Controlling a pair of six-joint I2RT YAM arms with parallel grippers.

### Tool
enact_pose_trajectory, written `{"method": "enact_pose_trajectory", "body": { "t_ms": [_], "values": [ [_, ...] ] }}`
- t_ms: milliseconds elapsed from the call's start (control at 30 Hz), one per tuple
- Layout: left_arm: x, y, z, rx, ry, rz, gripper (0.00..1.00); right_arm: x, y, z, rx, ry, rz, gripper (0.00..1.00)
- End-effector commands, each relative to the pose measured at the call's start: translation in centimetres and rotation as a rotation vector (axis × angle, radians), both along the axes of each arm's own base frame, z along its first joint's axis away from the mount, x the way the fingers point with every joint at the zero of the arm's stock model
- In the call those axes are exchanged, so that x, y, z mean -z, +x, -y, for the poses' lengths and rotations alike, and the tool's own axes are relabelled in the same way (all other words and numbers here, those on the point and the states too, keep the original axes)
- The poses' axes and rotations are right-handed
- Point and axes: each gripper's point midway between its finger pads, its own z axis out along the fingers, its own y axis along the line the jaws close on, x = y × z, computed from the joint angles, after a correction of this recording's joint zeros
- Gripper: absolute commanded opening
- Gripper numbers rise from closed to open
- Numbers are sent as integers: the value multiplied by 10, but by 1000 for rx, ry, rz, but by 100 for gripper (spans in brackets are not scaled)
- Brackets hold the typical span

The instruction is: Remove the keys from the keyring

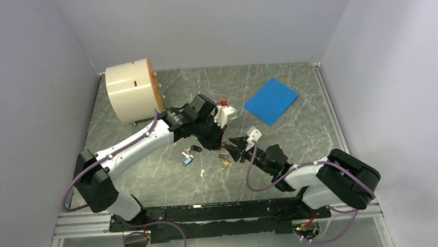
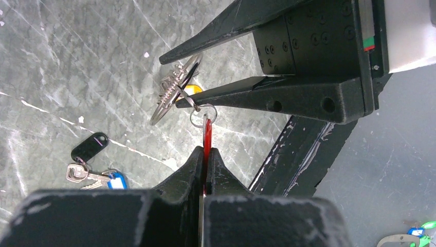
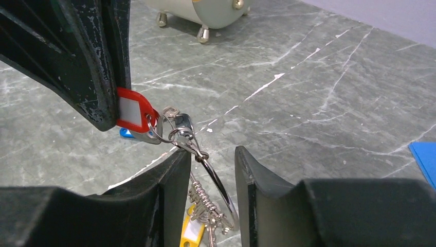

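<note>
My left gripper (image 2: 205, 152) is shut on the red tag (image 2: 206, 135) of one of the keys, gripping it edge-on above the table. From the tag a small loop (image 2: 203, 114) leads to the silvery keyring (image 2: 172, 92). In the right wrist view the same red tag (image 3: 134, 113) sticks out of the left fingers (image 3: 87, 62). The keyring (image 3: 218, 185) hangs down between the parted fingers of my right gripper (image 3: 213, 154), with a gap on either side. An orange-yellow tag (image 3: 191, 229) dangles below it. From above, both grippers meet at mid-table (image 1: 224, 146).
Loose keys with a black tag (image 2: 90, 146) and a blue tag (image 2: 117, 181) lie on the table left of the grippers. A cream cylinder (image 1: 130, 91) on small feet stands at the back left. A blue sheet (image 1: 271, 101) lies at the back right.
</note>
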Motion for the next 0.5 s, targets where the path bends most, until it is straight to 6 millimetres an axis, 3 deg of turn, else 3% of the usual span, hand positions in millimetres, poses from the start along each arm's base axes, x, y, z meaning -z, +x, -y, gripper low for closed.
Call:
{"method": "enact_pose_trajectory", "body": {
  "t_ms": [0, 233, 400, 467],
  "values": [
    [-10, -1, 6, 14, -54, 3, 3, -21, -3, -3, -21, 57, 51, 38],
    [-11, 2, 2, 5, -51, 15, 3, -23, -8, -6, -51, 54, 54, 30],
    [-8, 2, 0, 18, -38, 14, 3, -26, -8, -5, -56, 55, 52, 13],
    [-5, 2, -1, 25, -29, 12, 2, -26, -9, -3, -55, 61, 49, 12]
  ]
}}
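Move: The keyring already hangs between the right hand's open fingertips, its middle about 3 cm below and 1 cm to the left; from the left hand it lies roughly 4 cm to the right, 1 cm ahead and 5 cm below. The red tag, in the left fingers, is some 4 cm left, 1 cm back and 2 cm above the right hand. The yellow tag dangles about 8 cm below the right hand, 2 cm back and 1 cm left; the black fob lies level ahead, 12 cm left and 10 cm below. The keyring's upper end, just beyond the red tag's small ring, is pinched as the right fingers close from roughly half open to nearly shut around it, the hand meanwhile easing up about 1 cm and slightly back with hardly any turn. The left hand keeps its hold on the red tag, almost still. ##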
